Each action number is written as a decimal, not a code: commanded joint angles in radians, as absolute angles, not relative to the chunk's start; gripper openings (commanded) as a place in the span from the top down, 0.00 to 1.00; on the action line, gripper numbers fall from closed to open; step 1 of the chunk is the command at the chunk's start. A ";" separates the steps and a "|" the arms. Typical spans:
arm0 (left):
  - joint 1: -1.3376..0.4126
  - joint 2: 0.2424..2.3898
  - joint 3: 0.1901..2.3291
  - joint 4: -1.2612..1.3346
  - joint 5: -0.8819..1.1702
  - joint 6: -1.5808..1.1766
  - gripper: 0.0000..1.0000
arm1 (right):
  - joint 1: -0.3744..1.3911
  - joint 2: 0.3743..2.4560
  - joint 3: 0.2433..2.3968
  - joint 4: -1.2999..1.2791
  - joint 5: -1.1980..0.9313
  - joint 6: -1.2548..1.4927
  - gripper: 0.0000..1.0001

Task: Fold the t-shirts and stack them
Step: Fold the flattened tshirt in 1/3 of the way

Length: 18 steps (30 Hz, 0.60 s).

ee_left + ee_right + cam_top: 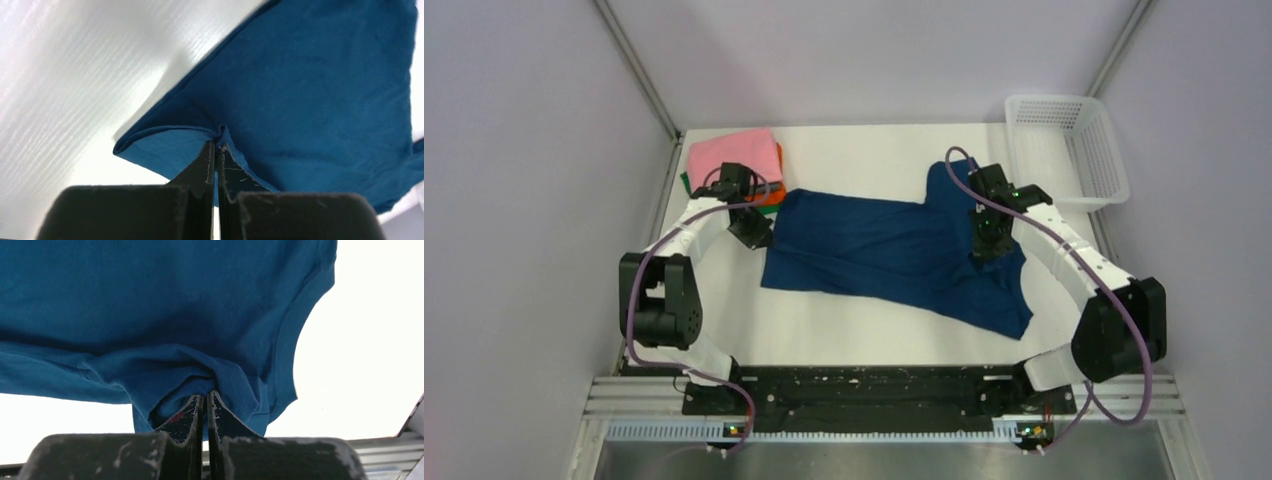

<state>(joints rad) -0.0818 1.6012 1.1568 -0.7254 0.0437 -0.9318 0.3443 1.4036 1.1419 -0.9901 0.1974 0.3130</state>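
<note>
The navy blue t-shirt [884, 250] lies spread across the middle of the white table, its print hidden. My left gripper [759, 232] is shut on the middle of the shirt's left hem edge; the cloth is pinched between the black fingers [205, 165]. My right gripper [989, 245] is shut on a bunched fold of the same shirt [200, 375] near its right side, close to the neckline. A folded pink t-shirt [732, 155] tops a stack at the back left, with orange [771, 195] and green [684, 182] edges showing beneath. No grey shirt shows.
A white mesh basket [1067, 150] stands at the back right corner. Grey walls close in the table on both sides and at the back. The black base rail [864, 385] runs along the near edge.
</note>
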 commanded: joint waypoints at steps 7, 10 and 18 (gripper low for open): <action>-0.077 1.685 1.256 -0.715 -0.026 -0.890 0.61 | 0.271 1.654 1.392 -0.830 0.357 0.154 0.88; -0.079 1.663 1.293 -0.746 -0.023 -0.861 0.40 | 0.262 1.666 1.443 -0.788 0.460 0.218 0.54; -0.101 1.488 1.125 -0.732 0.092 -0.772 0.10 | 0.262 1.341 1.068 -0.567 0.005 0.336 0.02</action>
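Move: Each hand holds the near hem of the blue shirt. The left's landing spot on the shirt lies about 2 cm ahead, 2 to the right and 4 below; the folded stack sits some 15 cm ahead and 7 to the left, at about hand height. The right's landing spot lies about 8 cm ahead, straight on, 6 below; the far sleeve is 17 cm ahead and 5 to the left, the white basket 22 ahead and 19 to the right. Forward in a quick sweep of about 11 cm, the right hand carries the gathered hem over the shirt, opening wide on the way to let go, then rises a little with its fingertips swinging forward and starts back. The left sinks some 2 cm, opens to release its corner, then edges forward and lifts clear about 3 cm. ##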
